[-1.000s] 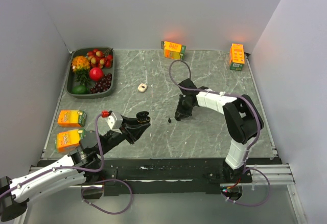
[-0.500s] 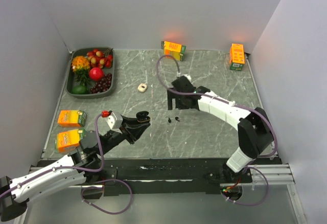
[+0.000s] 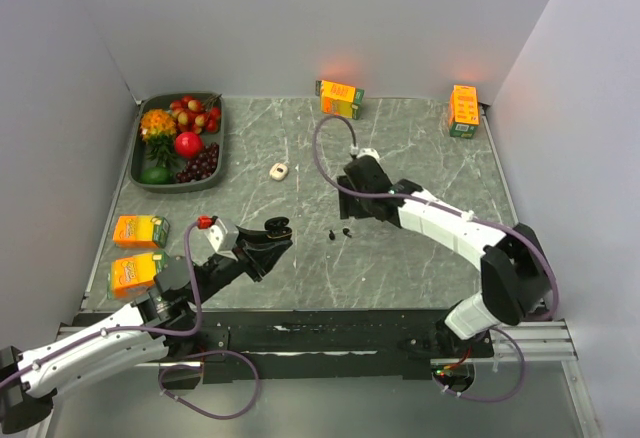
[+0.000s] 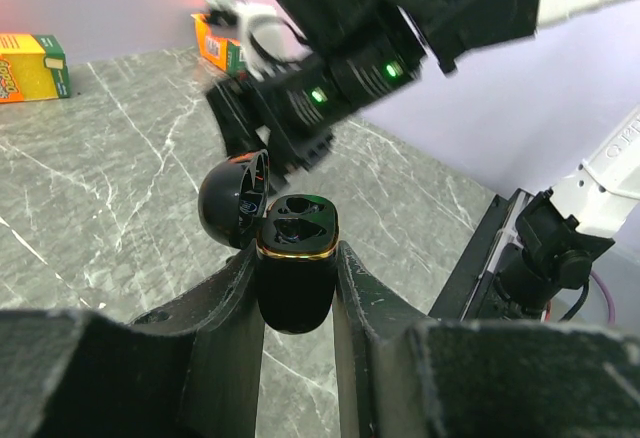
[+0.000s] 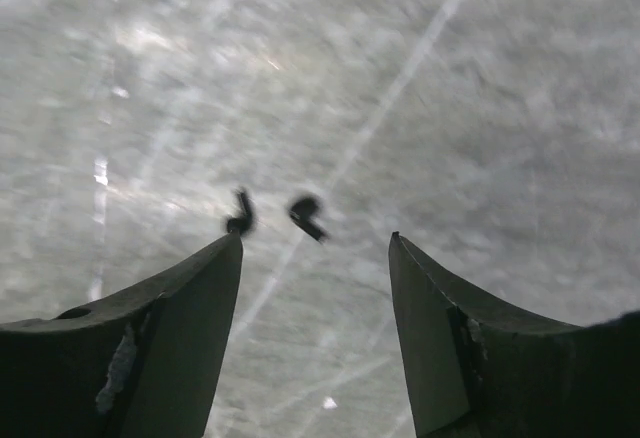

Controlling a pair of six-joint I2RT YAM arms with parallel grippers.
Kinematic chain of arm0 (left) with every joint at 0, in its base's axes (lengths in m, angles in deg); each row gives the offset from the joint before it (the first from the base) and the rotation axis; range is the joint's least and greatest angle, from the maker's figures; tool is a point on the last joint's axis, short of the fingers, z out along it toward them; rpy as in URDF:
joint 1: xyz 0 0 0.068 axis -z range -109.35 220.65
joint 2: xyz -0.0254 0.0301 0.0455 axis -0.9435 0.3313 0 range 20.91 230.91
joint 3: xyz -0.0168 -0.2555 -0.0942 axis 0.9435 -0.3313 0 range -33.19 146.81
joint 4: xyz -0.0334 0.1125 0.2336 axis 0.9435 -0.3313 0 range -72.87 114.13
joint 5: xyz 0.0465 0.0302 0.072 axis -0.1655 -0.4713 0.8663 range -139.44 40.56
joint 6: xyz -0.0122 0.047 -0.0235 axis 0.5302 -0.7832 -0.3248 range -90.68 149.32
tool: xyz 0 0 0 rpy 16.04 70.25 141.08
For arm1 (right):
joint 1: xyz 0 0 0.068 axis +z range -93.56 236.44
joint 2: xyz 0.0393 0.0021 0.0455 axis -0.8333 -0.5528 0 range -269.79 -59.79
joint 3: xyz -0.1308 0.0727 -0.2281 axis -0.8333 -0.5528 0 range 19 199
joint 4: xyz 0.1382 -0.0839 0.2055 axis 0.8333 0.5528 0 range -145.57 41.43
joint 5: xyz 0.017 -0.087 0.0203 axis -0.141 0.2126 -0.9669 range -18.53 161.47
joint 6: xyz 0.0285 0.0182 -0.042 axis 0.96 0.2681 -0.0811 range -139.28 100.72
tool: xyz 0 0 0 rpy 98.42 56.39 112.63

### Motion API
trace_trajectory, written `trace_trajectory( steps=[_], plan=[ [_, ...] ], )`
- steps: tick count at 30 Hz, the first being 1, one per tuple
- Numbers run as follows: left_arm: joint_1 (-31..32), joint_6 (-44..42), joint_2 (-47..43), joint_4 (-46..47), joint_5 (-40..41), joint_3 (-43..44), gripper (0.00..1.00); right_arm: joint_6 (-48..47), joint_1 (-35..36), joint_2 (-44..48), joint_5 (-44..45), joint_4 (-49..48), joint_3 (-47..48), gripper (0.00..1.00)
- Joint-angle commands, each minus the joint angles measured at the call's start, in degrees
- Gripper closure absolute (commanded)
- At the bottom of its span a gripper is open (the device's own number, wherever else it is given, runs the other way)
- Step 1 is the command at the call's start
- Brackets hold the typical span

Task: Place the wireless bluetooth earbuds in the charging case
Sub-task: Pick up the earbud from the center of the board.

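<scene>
Two tiny black earbuds (image 3: 332,234) (image 3: 346,230) lie side by side on the marble table, apart from each other. In the right wrist view the earbuds (image 5: 240,220) (image 5: 307,214) show just beyond my fingertips. My right gripper (image 3: 351,212) (image 5: 315,238) hovers over them, open and empty. My left gripper (image 3: 268,241) (image 4: 296,250) is shut on the black charging case (image 3: 278,227) (image 4: 295,273). The case is held upright with its lid (image 4: 234,198) swung open and its two wells empty.
A grey fruit tray (image 3: 136,174) sits at the far left. Orange juice cartons stand at the back (image 3: 340,97), back right (image 3: 463,110) and near left (image 3: 140,230) (image 3: 135,272). A small whitish piece (image 3: 279,170) lies mid-table.
My right gripper has opened and lifted off the table, leaving a second black earbud beside the first one. The left arm and case have stayed still.
</scene>
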Motion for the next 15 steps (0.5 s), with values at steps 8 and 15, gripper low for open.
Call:
trace_trajectory(
  steps=[8,15],
  plan=[
    [0.36,1.0,-1.15,0.82,0.19,2.06,0.99,-15.21,1.38,-9.22,-8.29,0.57,7.05,0.41],
    [0.36,0.91,-1.06,0.03,-0.51,2.67,0.99,-19.87,1.73,-12.49,-8.01,-0.82,4.61,0.56]
  ],
)
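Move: The nearer loose earbud lies some 9 cm below my right hand, about 1 cm back and 2 cm to its left. The other earbud is about 3 cm farther left of it and 1 cm nearer the base. The white case lies on the board roughly 16 cm ahead of my right hand and 19 cm left. From my left hand, which holds the open black charging case, the nearer earbud is about 13 cm ahead, 13 cm right and 24 cm below. I swing my right hand left by about 3 cm, rising slightly at first, then sink about 3.5 cm below where I began, coming down towards the nearer earbud. On the way I turn the hand some 20 degrees counter-clockwise and narrow the open fingers plainly, with the earbud lined up beyond their gap; I don't touch it yet. ##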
